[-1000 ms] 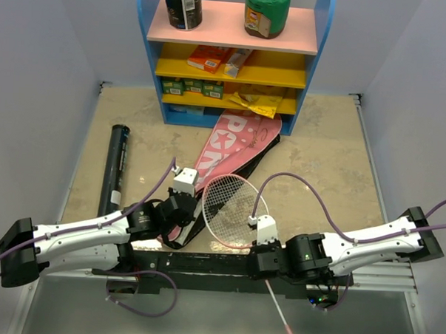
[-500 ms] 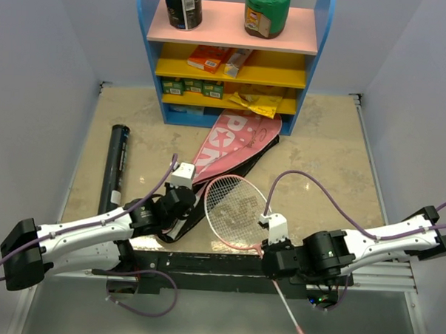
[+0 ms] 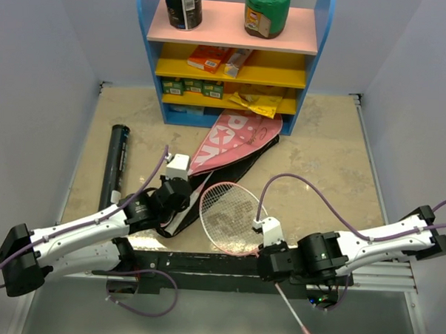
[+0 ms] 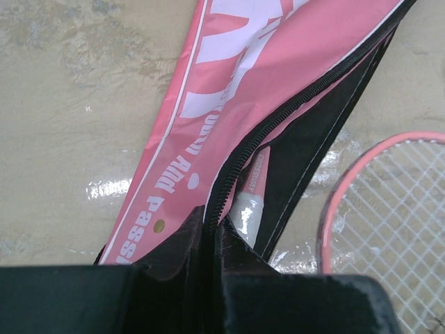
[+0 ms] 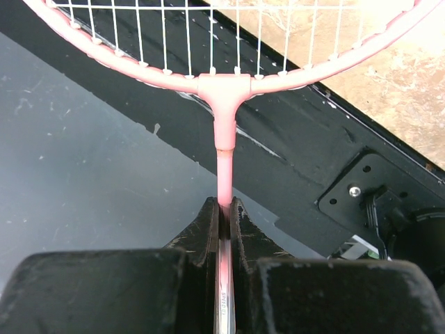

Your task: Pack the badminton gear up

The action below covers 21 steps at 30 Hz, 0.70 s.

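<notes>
The pink racket bag (image 3: 231, 141) with white lettering lies in front of the shelf, its black-lined zip side gaping open (image 4: 306, 132). My left gripper (image 3: 182, 198) is shut on the bag's zipper edge (image 4: 213, 224) at its near end. To its right, a pink-framed racket has its strung head (image 3: 227, 219) beside the bag's opening (image 4: 389, 229). My right gripper (image 3: 265, 256) is shut on the racket's thin shaft (image 5: 224, 174) just below the throat, and the handle sticks out past the table's near edge. The long black tube (image 3: 113, 169) lies at the left.
A blue-yellow shelf unit (image 3: 231, 64) with boxes, packets and two containers on top stands at the back. The black mounting rail (image 3: 204, 268) runs along the near edge under the racket's throat. Walls close in on both sides.
The left gripper has drawn the bag's zipper edge a little back and left, widening the opening. The right gripper has swung the racket, head nearer the bag, handle further right.
</notes>
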Each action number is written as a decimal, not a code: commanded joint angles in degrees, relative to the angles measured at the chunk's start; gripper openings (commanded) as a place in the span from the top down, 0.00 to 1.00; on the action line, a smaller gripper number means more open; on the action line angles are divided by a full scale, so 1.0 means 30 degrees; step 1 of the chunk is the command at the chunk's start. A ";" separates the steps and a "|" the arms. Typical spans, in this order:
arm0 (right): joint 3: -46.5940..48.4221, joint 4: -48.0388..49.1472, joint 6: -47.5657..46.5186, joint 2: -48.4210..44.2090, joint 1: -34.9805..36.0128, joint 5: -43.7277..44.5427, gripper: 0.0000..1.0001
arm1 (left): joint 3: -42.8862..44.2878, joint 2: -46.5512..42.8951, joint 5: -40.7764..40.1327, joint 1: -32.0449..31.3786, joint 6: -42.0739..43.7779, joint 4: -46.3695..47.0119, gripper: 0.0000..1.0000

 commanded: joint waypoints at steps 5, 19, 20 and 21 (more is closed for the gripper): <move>0.0843 0.2239 0.0031 0.2584 -0.0656 0.2022 1.00 | 0.0536 -0.1481 0.1319 0.0221 -0.0224 0.1261 1.00; 0.0873 0.7629 -0.5090 0.5250 -0.7890 0.1499 1.00 | -0.0783 -0.1980 0.1148 -0.1619 -0.0985 0.2113 1.00; 0.0960 0.8299 -0.5328 0.5487 -0.8242 0.1439 1.00 | -0.0812 -0.1921 0.0943 -0.1944 -0.1189 0.2141 1.00; 0.1048 0.8596 -0.5591 0.5837 -0.8913 0.1438 1.00 | -0.0783 -0.1863 0.0505 -0.2324 -0.1336 0.2171 1.00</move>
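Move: The right hand holds the racket by its shaft. The bag's open mouth, between pink flap and black lining, lies about 25 cm ahead of this hand, 16 cm to its left and 10 cm below. The grip of the racket already inside shows some 8 cm nearer and 11 cm left of the mouth's middle. From the left hand, which pinches the zip edge, the mouth's middle is about 4 cm ahead, 10 cm right and 8 cm lower. Dip the right hand a little as you start it leftward, then sweep it mainly forward, about 11 cm in all, turning it some 15 degrees clockwise, so that the held racket's head leads into the bag's mouth under the flap's edge. Keep the left pinch on the zip edge and ease it back and to the right about 3 cm, slightly raised. ##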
